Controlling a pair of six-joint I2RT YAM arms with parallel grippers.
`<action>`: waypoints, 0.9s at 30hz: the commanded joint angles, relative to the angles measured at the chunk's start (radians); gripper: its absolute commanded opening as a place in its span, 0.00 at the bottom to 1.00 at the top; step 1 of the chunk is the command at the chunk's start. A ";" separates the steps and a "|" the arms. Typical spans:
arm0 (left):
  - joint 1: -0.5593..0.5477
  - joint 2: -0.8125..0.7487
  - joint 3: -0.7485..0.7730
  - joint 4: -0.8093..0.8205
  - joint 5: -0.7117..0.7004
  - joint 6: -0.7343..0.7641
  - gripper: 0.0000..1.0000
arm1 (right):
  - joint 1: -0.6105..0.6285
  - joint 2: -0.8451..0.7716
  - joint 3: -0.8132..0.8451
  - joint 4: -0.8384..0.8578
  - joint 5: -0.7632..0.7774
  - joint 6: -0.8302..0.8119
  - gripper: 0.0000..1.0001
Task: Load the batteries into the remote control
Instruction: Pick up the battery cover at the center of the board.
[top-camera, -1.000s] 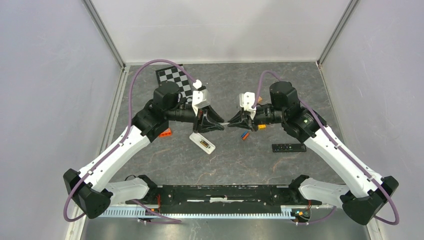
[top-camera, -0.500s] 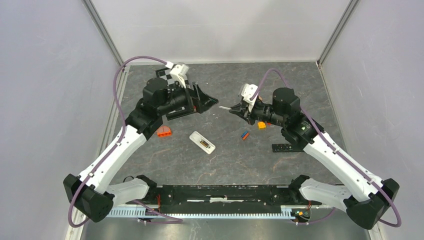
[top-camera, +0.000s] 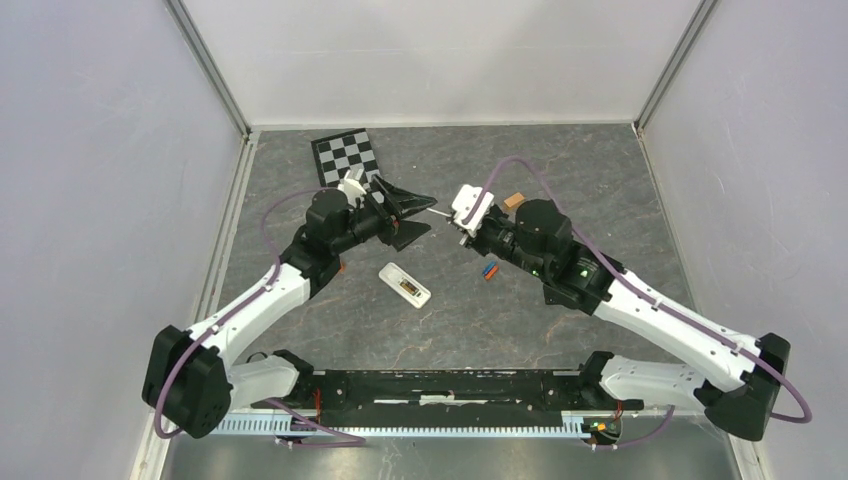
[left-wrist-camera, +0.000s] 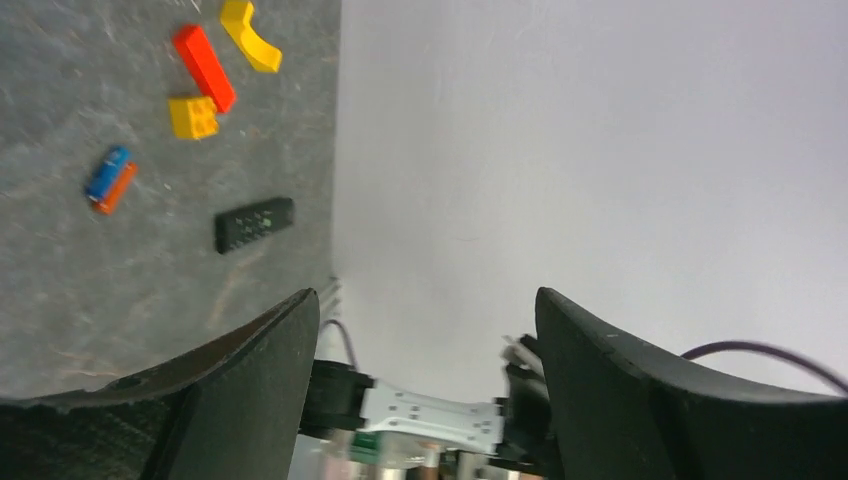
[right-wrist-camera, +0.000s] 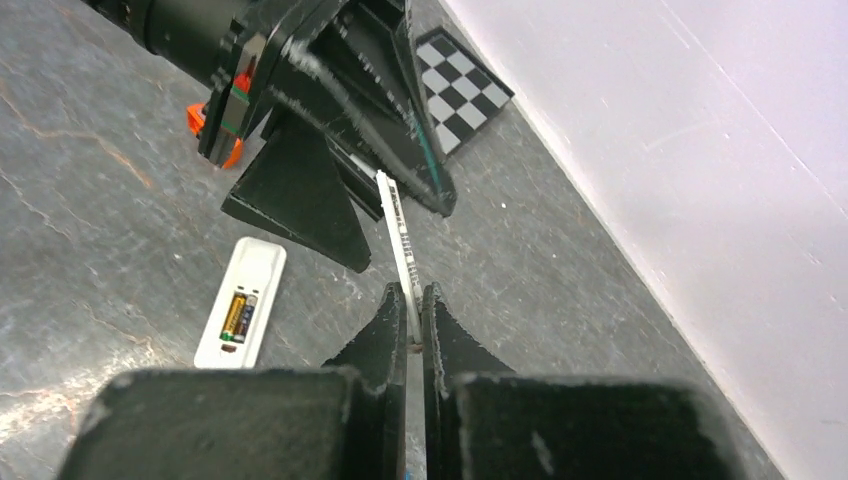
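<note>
The white remote control (top-camera: 405, 285) lies back-up on the grey table with its battery bay uncovered. A gold battery and a dark one (right-wrist-camera: 238, 314) sit side by side in the bay. A loose blue and orange pair of batteries (top-camera: 489, 270) lies to the right of it. My right gripper (top-camera: 458, 220) is shut on a thin white cover plate (right-wrist-camera: 397, 232), held on edge above the table. The plate's far end reaches between the fingers of my left gripper (top-camera: 428, 213), which is open and holds nothing.
A black remote (left-wrist-camera: 254, 222) shows in the left wrist view, near red (left-wrist-camera: 205, 66) and yellow blocks (left-wrist-camera: 193, 116). An orange block (top-camera: 513, 200) lies behind the right arm. A checkerboard card (top-camera: 345, 155) is at the back left. An orange piece (right-wrist-camera: 215, 132) sits under the left arm.
The left gripper opened and let go of the white plate. Both grippers moved from the table's middle toward the back. The right one kept the plate.
</note>
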 joint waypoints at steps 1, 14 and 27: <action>-0.001 -0.002 -0.047 0.208 0.020 -0.334 0.84 | 0.035 0.030 -0.033 0.071 0.122 -0.092 0.00; 0.000 0.043 -0.118 0.249 0.047 -0.469 0.65 | 0.079 0.071 -0.098 0.158 0.178 -0.177 0.00; 0.002 0.064 -0.112 0.234 0.079 -0.397 0.07 | 0.111 0.121 -0.090 0.172 0.230 -0.214 0.00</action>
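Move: The battery cover is already pinched by the right fingers; its middle is about 2 cm ahead and 2 cm left of the right hand. The left hand, nearly wide open, has it 1 cm back, 3 cm to the right and 4 cm above. From the right hand the left gripper's opening is 3 cm ahead, 5 cm left and 4 cm lower. The white remote lies 9 cm back, 7 cm left and 26 cm below the left hand. The battery cover is carried down about 6 cm and slightly forward and left by the right hand, which keeps it pinched, rolls some 15 degrees and feeds its free end between the left fingers. The left hand stays nearly in place, sinking 2 cm and rolling some 25 degrees about its finger line, then closes most of the way around that end. ##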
